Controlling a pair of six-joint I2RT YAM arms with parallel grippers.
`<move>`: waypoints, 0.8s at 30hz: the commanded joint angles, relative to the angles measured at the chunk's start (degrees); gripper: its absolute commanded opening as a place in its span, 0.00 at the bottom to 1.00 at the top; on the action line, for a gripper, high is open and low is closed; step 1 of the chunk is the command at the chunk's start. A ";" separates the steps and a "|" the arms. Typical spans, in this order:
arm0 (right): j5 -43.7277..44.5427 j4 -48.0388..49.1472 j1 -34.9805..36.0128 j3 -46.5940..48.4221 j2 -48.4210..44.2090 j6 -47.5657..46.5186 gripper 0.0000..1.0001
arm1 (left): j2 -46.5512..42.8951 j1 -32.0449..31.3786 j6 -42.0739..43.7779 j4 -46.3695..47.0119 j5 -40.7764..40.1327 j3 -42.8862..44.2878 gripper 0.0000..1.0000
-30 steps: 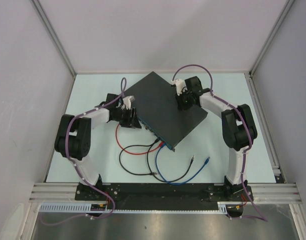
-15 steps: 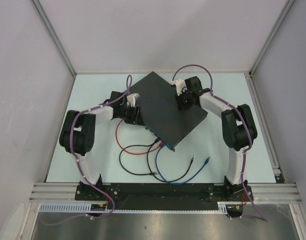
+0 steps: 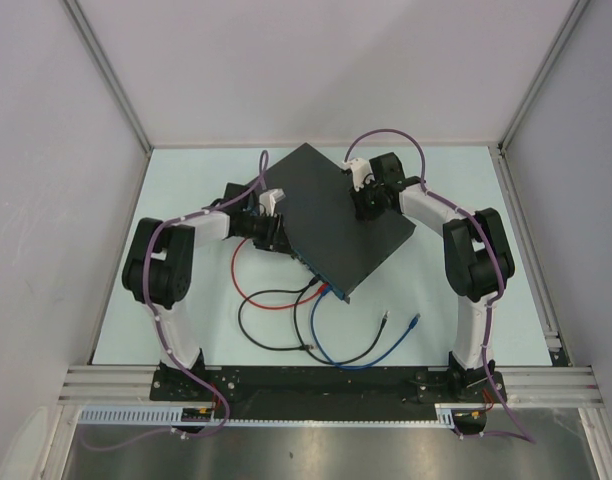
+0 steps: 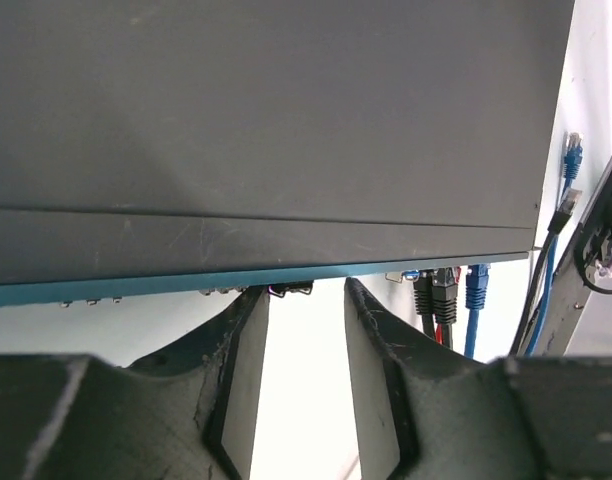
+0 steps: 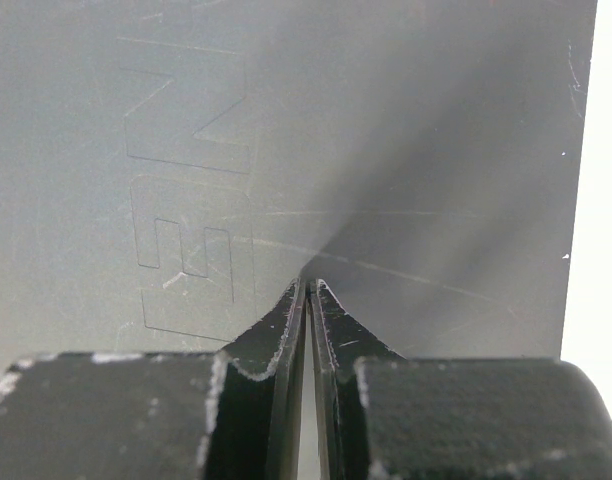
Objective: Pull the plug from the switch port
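The switch (image 3: pixel 326 200) lies skewed on the table, a flat dark grey box with a teal port edge (image 4: pixel 136 288). Three plugs sit in its ports side by side: black (image 4: pixel 423 296), red-cabled (image 4: pixel 445 300) and blue (image 4: pixel 476 285). My left gripper (image 3: pixel 278 237) is at that port edge, left of the three plugs. Its jaws (image 4: pixel 304 292) are open with a small black plug between them, the tips just under the teal edge. My right gripper (image 3: pixel 366 208) is shut, its tips (image 5: pixel 310 285) resting on the switch's top (image 5: pixel 386 120).
Red (image 3: pixel 248 285), black (image 3: pixel 256 330) and blue (image 3: pixel 336 355) cables loop on the table in front of the switch. Two loose cable ends (image 3: pixel 386 320) (image 3: pixel 414 322) lie to the right. Grey walls enclose the table on three sides.
My left arm has moved right, bringing its gripper up to the switch's port edge, and its jaws have narrowed somewhat. The right arm and the switch have not moved.
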 commanded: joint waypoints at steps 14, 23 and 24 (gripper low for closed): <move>3.64 -5.79 -0.51 -2.99 6.51 -1.23 0.11 | 1.14 2.83 0.76 2.20 3.28 -0.90 0.03; 3.37 -5.35 -0.16 -2.90 7.12 -1.05 0.11 | -8.61 7.49 5.06 1.41 4.60 -12.68 0.00; 3.37 -5.18 -0.16 -2.99 7.21 -1.05 0.11 | -8.97 7.58 5.77 0.89 4.52 -12.42 0.00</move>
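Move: The plug sits in the switch's front edge just beyond the left hand's open fingers, its middle about 2 cm ahead, 2 cm to the right and 1 cm lower. Along that edge, all some 2 cm below the hand, the black plugs are 7 cm back and 5 cm right, and the blue plug 9 cm back and 8 cm right. From the right hand, the port plug lies about 14 cm left, 7 cm back and 3 cm below. Sinking just under 1 cm at first, the left hand closes its fingers on the plug's outer end and pinches it. After a brief hold it pulls faster and faster, back and left, straight out from the switch's front edge, for about 5 cm with hardly any turn. The right hand stays put with shut fingertips on the switch's top. ##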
